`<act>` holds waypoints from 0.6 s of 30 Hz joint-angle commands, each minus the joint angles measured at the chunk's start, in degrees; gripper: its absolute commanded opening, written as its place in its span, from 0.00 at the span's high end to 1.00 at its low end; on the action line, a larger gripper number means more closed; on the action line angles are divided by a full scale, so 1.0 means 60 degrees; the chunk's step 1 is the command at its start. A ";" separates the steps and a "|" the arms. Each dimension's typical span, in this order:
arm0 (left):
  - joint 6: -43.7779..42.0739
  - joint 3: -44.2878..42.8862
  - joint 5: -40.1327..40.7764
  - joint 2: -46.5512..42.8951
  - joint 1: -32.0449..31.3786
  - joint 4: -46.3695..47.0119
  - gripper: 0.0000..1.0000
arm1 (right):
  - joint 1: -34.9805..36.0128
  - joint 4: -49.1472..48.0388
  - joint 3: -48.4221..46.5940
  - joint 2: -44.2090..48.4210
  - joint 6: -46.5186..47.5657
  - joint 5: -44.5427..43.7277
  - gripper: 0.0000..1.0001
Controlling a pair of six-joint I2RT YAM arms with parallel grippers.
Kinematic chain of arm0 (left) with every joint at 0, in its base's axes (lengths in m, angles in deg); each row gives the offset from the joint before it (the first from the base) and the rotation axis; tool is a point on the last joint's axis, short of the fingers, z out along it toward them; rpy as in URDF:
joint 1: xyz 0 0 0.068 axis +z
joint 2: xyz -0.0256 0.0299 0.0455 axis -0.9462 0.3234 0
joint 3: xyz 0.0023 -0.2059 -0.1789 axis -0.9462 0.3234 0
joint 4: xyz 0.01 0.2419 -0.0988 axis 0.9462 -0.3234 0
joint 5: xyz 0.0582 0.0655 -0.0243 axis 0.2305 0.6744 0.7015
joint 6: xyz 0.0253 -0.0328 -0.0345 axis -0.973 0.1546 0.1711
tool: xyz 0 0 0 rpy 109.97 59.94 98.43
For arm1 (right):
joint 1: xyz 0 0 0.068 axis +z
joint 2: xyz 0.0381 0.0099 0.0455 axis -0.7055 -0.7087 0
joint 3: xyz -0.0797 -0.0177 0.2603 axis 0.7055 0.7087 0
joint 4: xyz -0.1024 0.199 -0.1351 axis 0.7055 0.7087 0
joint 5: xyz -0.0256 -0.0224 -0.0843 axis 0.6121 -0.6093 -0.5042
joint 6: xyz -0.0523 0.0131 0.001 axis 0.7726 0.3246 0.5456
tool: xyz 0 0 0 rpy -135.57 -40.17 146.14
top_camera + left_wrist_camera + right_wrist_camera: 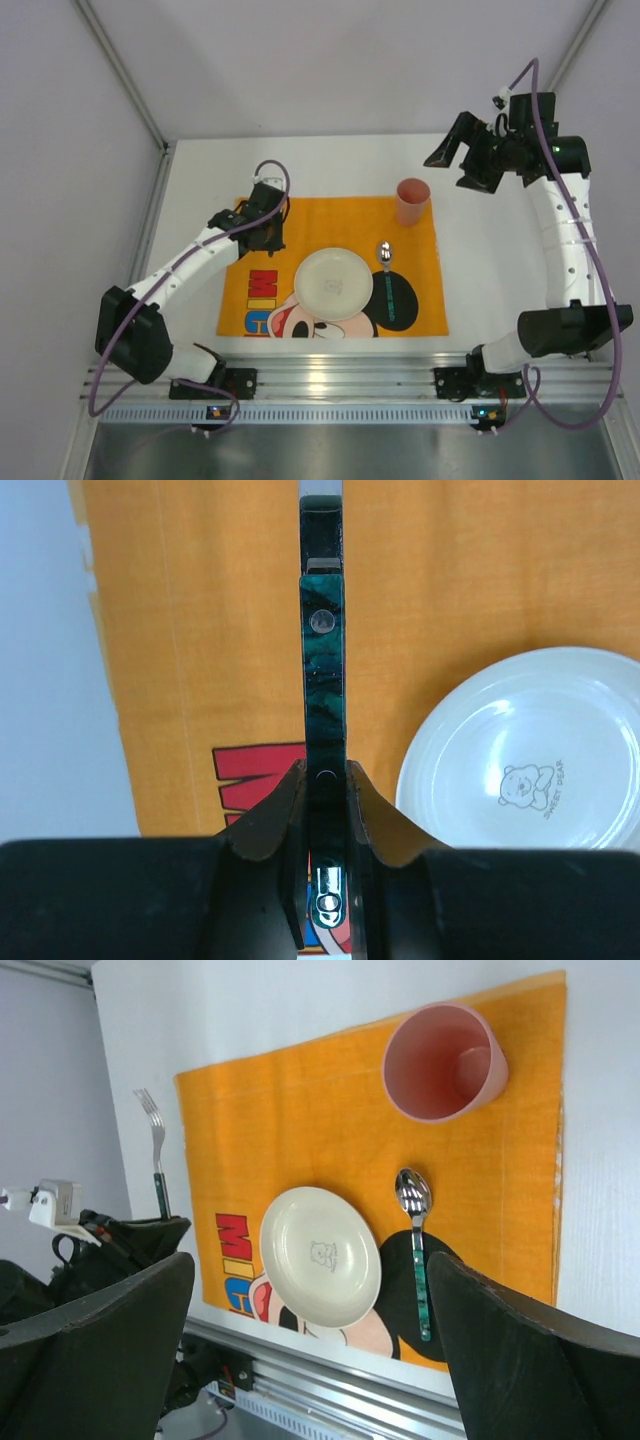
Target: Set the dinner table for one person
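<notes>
My left gripper is shut on the green handle of a fork and holds it above the left part of the orange placemat, left of the white plate. The right wrist view shows the fork with its tines pointing away from the gripper. A green-handled spoon lies right of the plate, and a pink cup stands at the placemat's far right corner. My right gripper is open and empty, raised high over the white dinner table at the back right.
The placemat lies on the table, with bare tabletop to its left and beyond it. Grey walls stand on three sides. An aluminium rail runs along the near edge.
</notes>
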 commanded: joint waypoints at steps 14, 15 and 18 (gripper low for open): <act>0.1737 0.1720 -0.3517 0.1281 0.1028 -0.0789 1.00 | -0.0028 -0.0762 0.3272 0.1530 0.0155 0.0002 0.00; 0.1796 0.1793 -0.3546 0.1223 0.1028 -0.0847 1.00 | -0.0028 -0.0791 0.3360 0.1618 0.0184 -0.0013 0.00; 0.2030 0.1998 -0.3590 0.1076 0.1028 -0.1052 1.00 | -0.0013 -0.0806 0.3639 0.1750 0.0257 -0.0100 0.00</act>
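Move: The fork's place on the orange mat, left of the plate, lies about 8 cm back, 1 cm right and 14 cm below the left hand, which already holds the fork by its handle. From that hand the plate's middle is some 8 cm back and 14 cm right, the spoon 8 cm back and 27 cm right, and the lettering 12 cm back, 2 cm left, all at mat height. From the right hand the fork's place is about 11 cm back, 36 cm left, 33 cm down. The fork, still pinched by its handle and tines forward, is lowered by the left hand about 11 cm and drawn back some 8 cm towards the bare strip between lettering and plate, the wrist tipping about 30 degrees so the fingers point nearly straight down. The empty right hand, wide open, sinks and draws back off to the right of the cup. ##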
